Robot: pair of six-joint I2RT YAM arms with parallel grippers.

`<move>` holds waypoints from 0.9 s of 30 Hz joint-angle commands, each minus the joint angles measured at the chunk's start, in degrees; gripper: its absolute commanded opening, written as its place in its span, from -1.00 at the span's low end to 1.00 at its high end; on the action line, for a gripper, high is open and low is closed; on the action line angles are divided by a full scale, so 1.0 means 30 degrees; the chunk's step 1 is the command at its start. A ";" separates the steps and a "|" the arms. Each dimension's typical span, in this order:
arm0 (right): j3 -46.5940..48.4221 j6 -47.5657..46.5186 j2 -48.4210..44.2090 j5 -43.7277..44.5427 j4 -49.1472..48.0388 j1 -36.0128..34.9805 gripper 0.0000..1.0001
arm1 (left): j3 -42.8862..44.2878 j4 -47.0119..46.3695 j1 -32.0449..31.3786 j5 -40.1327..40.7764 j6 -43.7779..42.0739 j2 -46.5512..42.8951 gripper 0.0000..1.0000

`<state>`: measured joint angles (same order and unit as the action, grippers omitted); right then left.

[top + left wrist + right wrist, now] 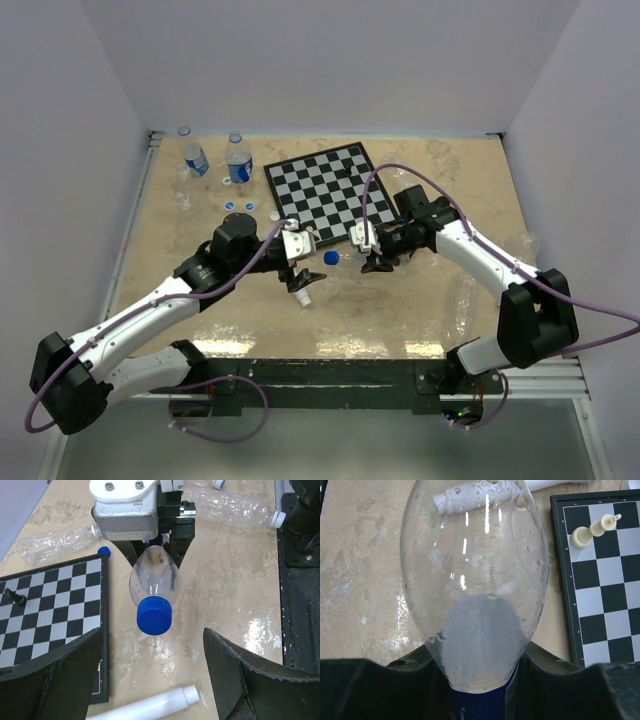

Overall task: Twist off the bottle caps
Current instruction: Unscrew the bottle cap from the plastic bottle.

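A clear bottle (154, 577) lies level above the table, its blue cap (154, 619) pointing at my left gripper (155, 655). That gripper is open: its dark fingers (55, 675) stand wide on either side, and the cap sits near the tips, touching neither. My right gripper (480, 680) is shut on the bottle (475, 580) at its blue-labelled body. From above, the capped bottle (345, 258) hangs between the left gripper (300, 272) and the right gripper (372, 258).
A chessboard (325, 190) lies behind the grippers, with a pale chess piece (592, 530) on it. Two upright bottles (193, 152) stand at the back left, loose caps (230, 206) near them. A white stick (150, 707) lies under my left gripper. Empty bottles (235, 507) lie on the table.
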<state>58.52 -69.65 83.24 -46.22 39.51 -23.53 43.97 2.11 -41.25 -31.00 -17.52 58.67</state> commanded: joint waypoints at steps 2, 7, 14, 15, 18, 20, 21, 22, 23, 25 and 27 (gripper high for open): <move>0.0444 -0.0368 0.0143 -0.0796 0.0191 -0.0038 -0.90 | -0.0212 -0.2840 0.0011 -0.1589 -0.1544 0.1065 0.65; 0.0502 -0.0456 0.0319 -0.0854 0.0308 -0.0038 -0.90 | 0.0168 -0.3164 0.0011 -0.1618 -0.1251 0.2061 0.45; 0.0502 -0.0456 0.0495 -0.0767 0.0308 -0.0038 -0.90 | -0.0094 -0.3632 -0.0047 -0.1970 -0.0870 0.2297 0.22; 0.0502 -0.0456 0.0524 -0.0766 0.0279 -0.0038 -0.89 | -0.0124 -0.3749 -0.0047 -0.1999 -0.0783 0.2326 0.22; 0.0502 -0.0485 0.0553 -0.0679 0.0278 -0.0038 -0.90 | -0.0270 -0.3838 -0.0047 -0.2116 -0.0752 0.2443 0.14; 0.0473 -0.0427 0.0553 -0.0620 0.0249 -0.0038 -0.89 | -0.0270 -0.3809 -0.0047 -0.2204 -0.0781 0.2414 0.12; 0.0473 -0.0398 0.0524 -0.0591 0.0249 -0.0038 -0.90 | -0.0299 -0.3809 -0.0047 -0.2204 -0.0782 0.2414 0.12; 0.0473 -0.0398 0.0524 -0.0562 0.0249 -0.0038 -0.89 | -0.0358 -0.3838 -0.0047 -0.2204 -0.0782 0.2414 0.12; 0.0473 -0.0398 0.0437 -0.0561 0.0220 -0.0038 -0.90 | -0.0416 -0.3867 -0.0047 -0.2204 -0.0782 0.2385 0.12; 0.0473 -0.0368 0.0407 -0.0532 0.0249 -0.0038 -0.90 | -0.0592 -0.4100 -0.0047 -0.2204 -0.0753 0.2443 0.11; 0.0473 -0.0397 0.0407 -0.0473 0.0220 -0.0038 -0.90 | -0.0738 -0.4160 -0.0076 -0.2204 -0.0694 0.2502 0.11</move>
<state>58.52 -70.13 85.01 -46.41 39.88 -23.53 42.98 -6.68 -41.28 -35.68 -20.05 65.80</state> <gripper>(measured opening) 0.414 0.559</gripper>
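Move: The blue cap of the bottle in my right hand lies about 5 cm to the right of my open left hand, some 1 cm ahead and 1 cm lower. From the left hand, the white tube lies on the table about 8 cm left, 3 cm ahead and 16 cm down; the chessboard's middle is roughly 21 cm ahead, 4 cm right and 17 cm down. From my right hand, the cap is about 9 cm left, level fore and aft, and 5 cm higher. I ease my left hand about 3 cm right and down onto the blue cap, narrowing its fingers from wide open to a little over half so they come in ahead of and behind the cap without gripping it. Near the end the left hand rises about half a centimetre. My right hand keeps hold of the bottle and sinks it by about 1 cm. ##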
